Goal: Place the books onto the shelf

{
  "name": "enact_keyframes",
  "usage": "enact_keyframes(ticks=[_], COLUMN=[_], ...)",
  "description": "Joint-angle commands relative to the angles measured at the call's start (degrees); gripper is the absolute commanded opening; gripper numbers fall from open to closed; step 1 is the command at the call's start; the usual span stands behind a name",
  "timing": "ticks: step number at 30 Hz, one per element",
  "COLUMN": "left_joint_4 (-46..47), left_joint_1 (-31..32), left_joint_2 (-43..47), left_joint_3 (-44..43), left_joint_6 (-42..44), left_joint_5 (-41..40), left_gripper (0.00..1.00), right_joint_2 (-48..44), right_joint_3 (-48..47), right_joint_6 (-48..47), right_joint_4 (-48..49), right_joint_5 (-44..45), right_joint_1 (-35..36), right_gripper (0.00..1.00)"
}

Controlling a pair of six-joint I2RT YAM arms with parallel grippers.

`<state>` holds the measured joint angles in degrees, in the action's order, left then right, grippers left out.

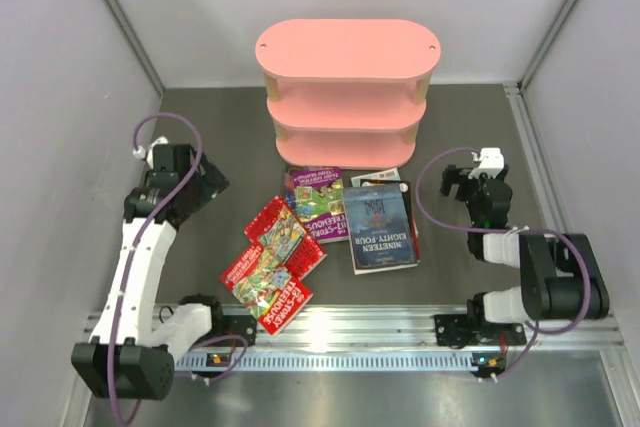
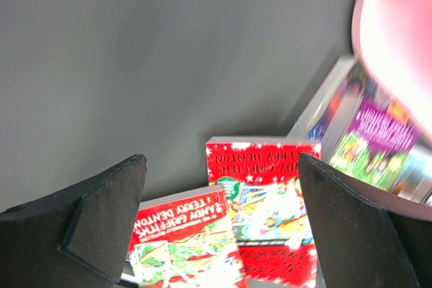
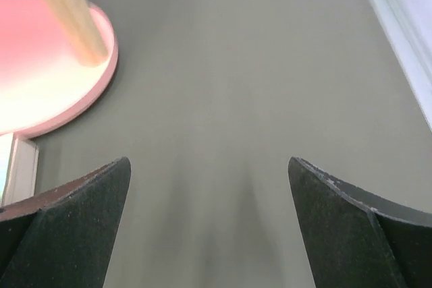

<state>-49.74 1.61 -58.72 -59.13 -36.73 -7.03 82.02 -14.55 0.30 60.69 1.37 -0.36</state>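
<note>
The pink three-tier shelf (image 1: 345, 87) stands at the back middle of the table, and its boards look bare. The books lie flat in a loose pile in front of it: two red cartoon ones (image 1: 285, 237) (image 1: 265, 287), a purple-green one (image 1: 315, 202) and the dark blue Nineteen Eighty-Four (image 1: 380, 227) on top of others. My left gripper (image 1: 205, 182) hovers open, left of the pile. The left wrist view looks between its fingers (image 2: 101, 220) onto the red books (image 2: 263, 193). My right gripper (image 1: 462, 182) stands open, right of the pile, over bare table (image 3: 209, 227).
Grey walls close in the table on the left, right and back. A white rail (image 3: 398, 25) runs along the table's right edge. The shelf's bottom board (image 3: 40, 79) and a wooden post (image 3: 64, 11) show at the left of the right wrist view.
</note>
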Motion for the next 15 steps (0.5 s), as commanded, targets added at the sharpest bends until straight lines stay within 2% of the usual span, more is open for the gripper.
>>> enact_keyframes(ticks=[1, 2, 3, 4, 6, 9, 11, 12, 13, 14, 15], left_joint_4=[-7.7, -8.0, -7.4, -7.0, -7.1, -6.3, -4.2, -3.3, -1.7, -1.1, -0.7], left_joint_1=[-0.2, -0.2, -0.2, -0.2, -0.2, -0.2, -0.2, -0.2, -0.2, -0.2, -0.2], left_joint_2=[3.6, 4.3, 5.6, 6.2, 8.4, 13.4, 17.5, 18.7, 19.9, 20.9, 22.4], left_joint_3=[-1.7, -1.0, 0.5, 1.1, 2.5, 5.2, 7.6, 8.2, 8.8, 9.4, 10.4], left_joint_6=[-10.0, -10.1, -9.7, -7.3, -7.7, -9.4, -9.9, -9.9, -9.7, -9.8, -10.4], left_joint_5=[-10.5, -9.6, -5.9, -3.7, -2.7, -5.1, -6.9, -6.9, -6.6, -6.3, -6.3], left_gripper=[0.99, 0.99, 0.99, 0.98, 0.99, 0.99, 0.99, 0.99, 0.99, 0.99, 0.99], right_joint_2=[-9.8, -11.1, -10.9, -10.2, -7.9, -8.5, -11.3, -15.3, -17.5, -19.9, -24.4], right_joint_3=[-9.4, -14.1, -19.7, -29.0, -39.7, -46.3, -50.9, -51.9, -52.3, -51.3, -46.2], right_joint_6=[-3.4, -1.0, 5.0, 6.7, 11.9, 14.0, 12.5, 11.8, 11.4, 11.7, 20.6], right_joint_4=[-19.3, -28.8, -47.1, -53.1, -62.6, -68.8, -74.0, -75.3, -76.5, -76.9, -77.6], right_joint_5=[-4.5, -1.9, -1.5, -2.6, -3.9, -12.3, -9.8, -9.2, -6.2, -4.7, -2.8], right_joint_1=[2.7, 3.3, 3.5, 3.6, 4.0, 6.9, 15.6, 19.2, 27.0, 30.3, 33.2], right_gripper=[1.0, 1.0, 1.0, 1.0, 1.0, 1.0, 1.0, 1.0, 1.0, 1.0, 1.0])
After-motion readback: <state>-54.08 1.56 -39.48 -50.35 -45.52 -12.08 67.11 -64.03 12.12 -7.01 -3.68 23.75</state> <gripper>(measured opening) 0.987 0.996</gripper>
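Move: The blue Nineteen Eighty-Four book lies about 21 cm left of the open right hand, 11 cm nearer the base and 8 cm below; the purple book is some 36 cm left and 4 cm back. The shelf's middle is roughly 32 cm left, 13 cm ahead and 8 cm higher. From the left hand, the lower red book lies 15 cm back and 9 cm right, the upper one 2 cm back and 14 cm right, both 18 cm below. High above the blue book and just beyond it, in front of the shelf, is where the empty right hand swings: first up with a little forward, then sweeping left and finally back, about 22 cm up and 19 cm left overall, turning mostly counter-clockwise, fingers wide open. The left hand, also open, draws back nearly 6 cm. ##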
